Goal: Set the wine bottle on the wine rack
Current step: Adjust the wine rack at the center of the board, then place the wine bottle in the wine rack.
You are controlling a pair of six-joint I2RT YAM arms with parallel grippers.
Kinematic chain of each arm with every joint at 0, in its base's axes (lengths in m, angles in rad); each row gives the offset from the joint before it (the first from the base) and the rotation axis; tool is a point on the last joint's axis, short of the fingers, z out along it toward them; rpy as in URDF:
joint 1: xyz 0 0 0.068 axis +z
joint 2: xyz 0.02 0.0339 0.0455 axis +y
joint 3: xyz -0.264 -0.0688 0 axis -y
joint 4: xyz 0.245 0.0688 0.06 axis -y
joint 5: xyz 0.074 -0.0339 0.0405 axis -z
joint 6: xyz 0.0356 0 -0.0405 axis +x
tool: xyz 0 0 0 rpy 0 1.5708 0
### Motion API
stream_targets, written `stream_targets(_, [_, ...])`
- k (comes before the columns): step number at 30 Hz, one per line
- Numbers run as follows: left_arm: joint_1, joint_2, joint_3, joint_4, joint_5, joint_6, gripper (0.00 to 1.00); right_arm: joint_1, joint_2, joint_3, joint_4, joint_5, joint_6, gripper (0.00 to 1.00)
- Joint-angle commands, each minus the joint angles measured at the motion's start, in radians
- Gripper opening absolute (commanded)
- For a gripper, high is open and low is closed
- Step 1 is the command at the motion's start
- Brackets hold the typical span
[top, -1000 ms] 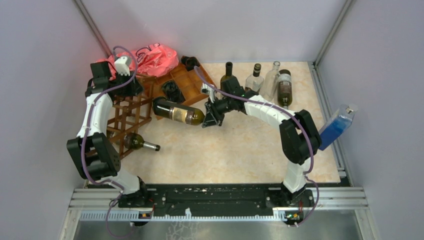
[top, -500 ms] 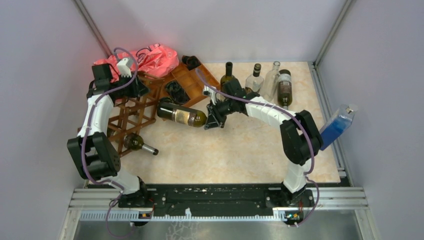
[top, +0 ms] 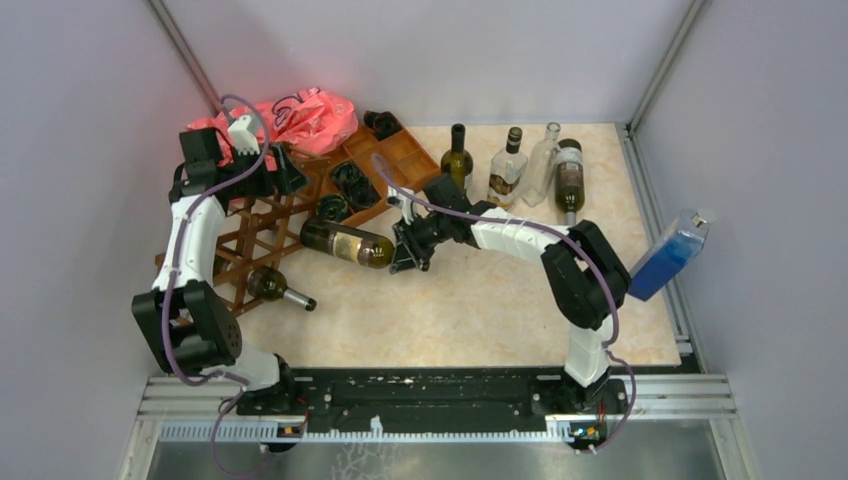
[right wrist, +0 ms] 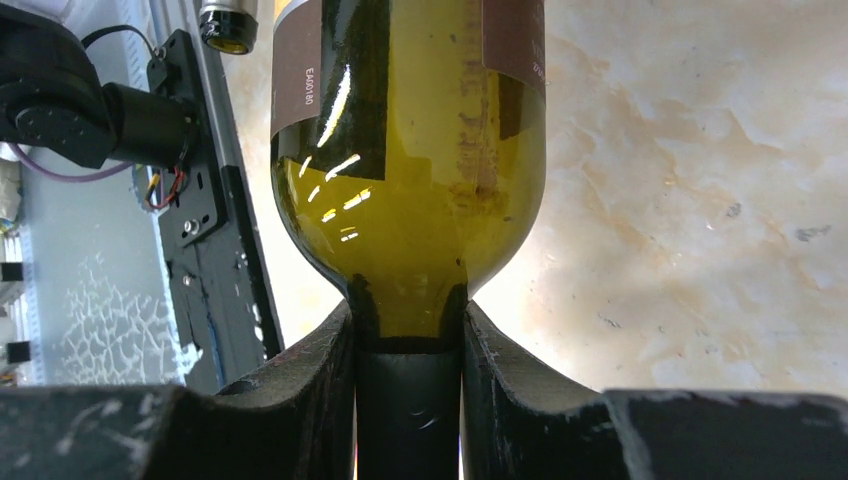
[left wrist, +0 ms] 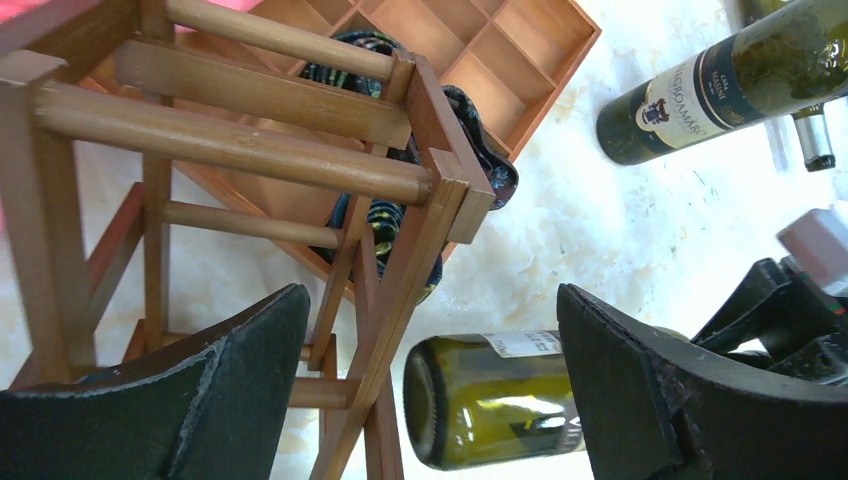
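Note:
The wine bottle (top: pixel 345 243), dark green with a label, hangs roughly level over the table. My right gripper (top: pixel 404 248) is shut on its neck (right wrist: pixel 410 330), and its body (right wrist: pixel 410 150) stretches away from the fingers. Its base (left wrist: pixel 480 400) is right next to a corner post of the wine rack (top: pixel 255 238), a dark brown open frame at the left. My left gripper (top: pixel 285 172) hovers open over the rack's top rungs (left wrist: pixel 250 145), with nothing between its fingers (left wrist: pixel 240 350). A second bottle (top: pixel 280 288) lies in the rack's near end, neck poking out.
An orange-brown compartmented tray (top: pixel 400 150) holding dark items sits behind the rack, beside a pink bag (top: pixel 312 115). Three bottles (top: pixel 510 165) stand at the back and one bottle (top: pixel 569 175) lies there. A blue bottle (top: pixel 665 258) stands at the right edge.
My left gripper has opened and shifted right over the rack's top. My right arm has carried the bottle left and nearer, bringing its base up to the rack.

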Motion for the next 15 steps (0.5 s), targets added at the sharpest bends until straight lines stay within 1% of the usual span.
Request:
stream_targets(1, [-0.003, -0.072, 0.037, -0.047, -0.056, -0.001, 0.99, 0.019, 0.030, 0.090, 0.190, -0.044, 0.093, 0.00])
stream_targets(7, [-0.003, -0.166, 0.059, -0.056, -0.091, -0.020, 0.99, 0.030, 0.073, 0.109, 0.249, -0.029, 0.150, 0.00])
stream_targets(15, [-0.003, -0.303, 0.045, -0.061, -0.210, -0.058, 0.99, 0.045, 0.099, 0.127, 0.283, -0.035, 0.174, 0.00])
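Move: The wine rack's middle lies about 11 cm back, 13 cm left and 12 cm below the open left hand. The right hand holds a wine bottle by the neck; the rack is about 30 cm to its left and 3 cm ahead. From the right hand, the stored bottle is 26 cm left and 6 cm back, the wooden tray 8 cm left and 20 cm ahead. The open left hand rises 9 cm and back off the rack; the right eases its bottle down and left. ##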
